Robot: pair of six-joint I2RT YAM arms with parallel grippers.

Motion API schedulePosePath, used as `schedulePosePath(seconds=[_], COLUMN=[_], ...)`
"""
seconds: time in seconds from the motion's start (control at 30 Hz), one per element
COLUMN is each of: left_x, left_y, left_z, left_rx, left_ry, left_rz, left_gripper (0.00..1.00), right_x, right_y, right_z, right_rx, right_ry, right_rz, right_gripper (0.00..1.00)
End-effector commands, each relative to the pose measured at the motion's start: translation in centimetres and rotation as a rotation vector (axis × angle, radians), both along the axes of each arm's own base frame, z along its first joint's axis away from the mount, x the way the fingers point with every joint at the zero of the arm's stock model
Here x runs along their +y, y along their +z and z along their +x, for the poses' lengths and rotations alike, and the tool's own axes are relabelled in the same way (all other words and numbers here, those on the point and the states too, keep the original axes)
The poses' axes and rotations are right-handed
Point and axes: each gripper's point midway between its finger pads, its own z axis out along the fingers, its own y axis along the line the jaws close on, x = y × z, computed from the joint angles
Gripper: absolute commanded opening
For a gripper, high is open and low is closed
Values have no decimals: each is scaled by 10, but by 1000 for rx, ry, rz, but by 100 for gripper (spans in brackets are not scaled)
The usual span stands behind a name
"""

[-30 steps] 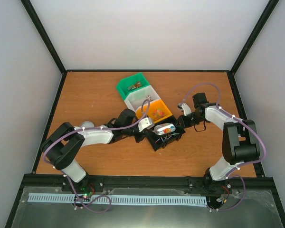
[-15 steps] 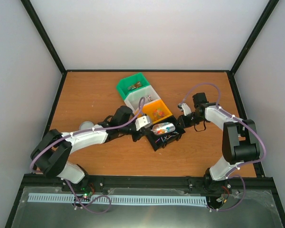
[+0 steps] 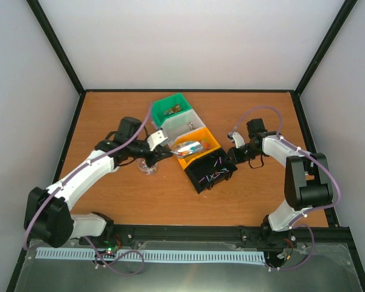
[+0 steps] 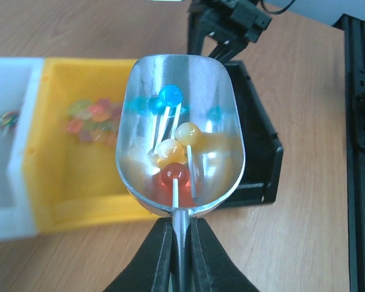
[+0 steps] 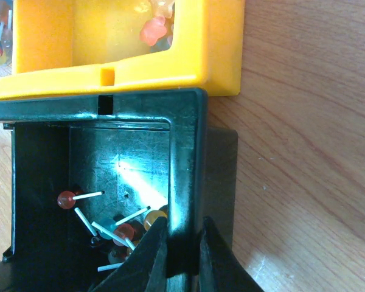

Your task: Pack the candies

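Note:
A metal scoop [image 4: 179, 140] carries several candies on white sticks: blue [image 4: 170, 94], yellow [image 4: 187, 132] and red [image 4: 174, 174]. My left gripper [image 4: 180, 243] is shut on the scoop's handle. From above, the scoop [image 3: 188, 147] hangs over the orange bin [image 3: 211, 141], with the left gripper [image 3: 172, 148] just left of it. More candies [image 5: 125, 232] lie in the black bin [image 5: 185, 158]. My right gripper [image 5: 182, 246] is shut on that bin's right wall. In the top view the right gripper [image 3: 233, 153] is at the black bin's [image 3: 201, 182] right end.
A white bin [image 3: 169, 129] and a green bin [image 3: 160, 109] continue the row behind the orange one. A small clear jar [image 3: 149, 165] stands on the table under the left forearm. The orange bin [image 4: 48, 182] holds soft mixed-colour sweets [image 4: 88, 118].
My left arm has swung back and to the left, carrying the loaded scoop from above the black bin to above the orange bin. The right arm has not moved.

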Motion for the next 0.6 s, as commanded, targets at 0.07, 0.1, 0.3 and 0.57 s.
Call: schedulePosePath(seconds=[0.07, 0.1, 0.3, 0.57], left_x=[55, 64, 119, 168], left_y=[22, 21, 14, -11], left_z=[-11, -13, -23, -40], left_rx=[-13, -8, -1, 39], left_ry=[37, 55, 160, 255], left_rz=[20, 32, 95, 198], left_gripper=[1, 1, 1, 1], right_x=[2, 2, 4, 4], right_y=[-8, -8, -7, -6], right_z=[-4, -4, -6, -6], right_rx=[16, 16, 23, 23], right_ry=[25, 25, 30, 30], right_rz=[-1, -1, 9, 14], right_gripper=[3, 3, 3, 3])
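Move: The clear jar stands about 8 cm to the left of the left hand, 2 cm farther out and some 14 cm below it. The orange box lies 7 cm ahead and 11 cm to the right of that hand, the black box level with it and 15 cm to the right, both about 16 cm below. From the right hand, the jar is some 36 cm to the left, 2 cm nearer the base and 2 cm lower. Left hand carries the loaded scoop about 15 cm left, off the boxes towards the jar, turning 15 degrees counter-clockwise. ##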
